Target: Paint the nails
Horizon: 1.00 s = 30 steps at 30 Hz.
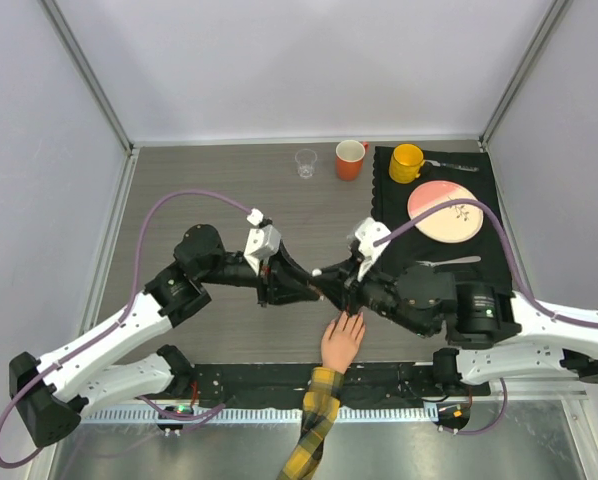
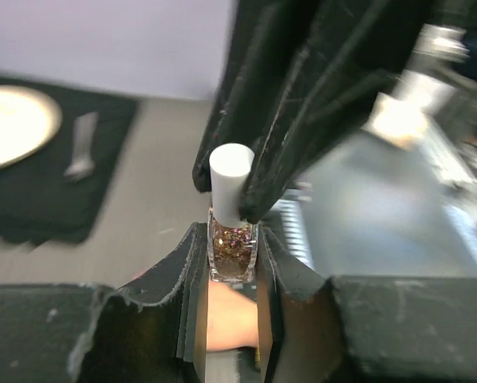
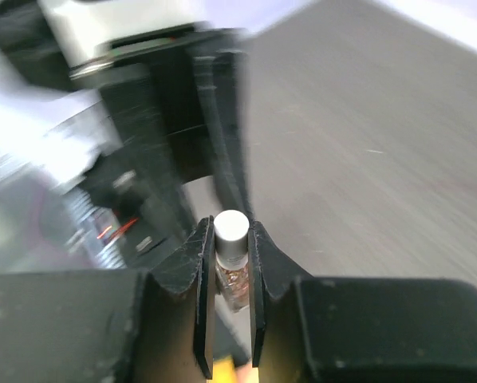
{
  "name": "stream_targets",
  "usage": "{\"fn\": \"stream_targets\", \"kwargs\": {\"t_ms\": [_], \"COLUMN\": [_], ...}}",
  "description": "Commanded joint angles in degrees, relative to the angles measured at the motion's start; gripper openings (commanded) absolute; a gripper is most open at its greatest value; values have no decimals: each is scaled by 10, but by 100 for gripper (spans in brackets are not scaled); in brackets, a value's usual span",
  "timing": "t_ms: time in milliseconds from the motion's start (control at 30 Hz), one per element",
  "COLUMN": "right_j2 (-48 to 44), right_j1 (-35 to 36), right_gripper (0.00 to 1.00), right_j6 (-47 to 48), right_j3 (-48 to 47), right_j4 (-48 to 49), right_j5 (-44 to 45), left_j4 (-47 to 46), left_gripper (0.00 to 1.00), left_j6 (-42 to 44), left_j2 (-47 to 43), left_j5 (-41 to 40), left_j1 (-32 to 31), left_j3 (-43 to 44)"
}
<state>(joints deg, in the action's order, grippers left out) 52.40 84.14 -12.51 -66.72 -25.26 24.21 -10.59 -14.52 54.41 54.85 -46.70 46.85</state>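
Observation:
A small glass nail polish bottle [image 2: 232, 254] full of brown glitter is held above the table, with my left gripper [image 2: 232, 239] shut on its body. Its white cap [image 3: 230, 230] sits between the pads of my right gripper [image 3: 231, 237], which press it from both sides. In the top view both grippers, left [image 1: 307, 286] and right [image 1: 333, 276], meet just beyond the fingertips of the peach fake hand [image 1: 342, 342] with its plaid sleeve [image 1: 317, 425]. The nails are too small to make out. The hand [image 2: 226, 315] shows below the bottle.
A black mat [image 1: 489, 245] at the back right carries a pink plate [image 1: 445, 211], a yellow mug [image 1: 406, 162] and cutlery [image 1: 449, 262]. An orange mug [image 1: 350, 159] and a clear cup [image 1: 306, 162] stand at the back centre.

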Motion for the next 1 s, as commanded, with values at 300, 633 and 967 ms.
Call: {"fn": "stream_targets", "kwargs": {"t_ms": [300, 633, 967], "right_j2": [316, 64, -40], "right_j1": [-3, -43, -59], "right_gripper": [4, 65, 67], "right_j6": [-138, -62, -13], "right_j3": [-135, 10, 15], "right_j4": [-78, 19, 11], "right_j5": [441, 142, -132], "left_j4": [86, 80, -98], "left_gripper": [0, 0, 0], "left_j6": [116, 114, -29], "left_j2": [-31, 3, 52], "left_j5": [-526, -299, 107], "left_j1": [28, 28, 28], "left_j3": [11, 32, 25]}}
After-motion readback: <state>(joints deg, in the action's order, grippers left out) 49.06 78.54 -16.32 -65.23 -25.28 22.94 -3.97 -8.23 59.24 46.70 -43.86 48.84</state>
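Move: The right fingers already grip the nail polish's white cap, with the bottle's body some 3 cm below them. The left fingers hold that body, so the cap stands about 3 cm above the left hand point. The mannequin hand lies on the table some 31 cm below the right hand, about 1 cm ahead and 5 cm to its right; the fork is about 19 cm ahead, 33 cm right and 32 cm below. Both hands, still joined through the capped bottle, swing about 11 cm forward and 7 cm down, the left wrist turning some 40 degrees counter-clockwise, the right nearly 50 clockwise. Then the right fingers open wide and let go of the cap, and that hand draws back, up and right; the left keeps its grip and brings the bottle back about 7 cm and up some 4 cm, both wrists largely unwinding. ##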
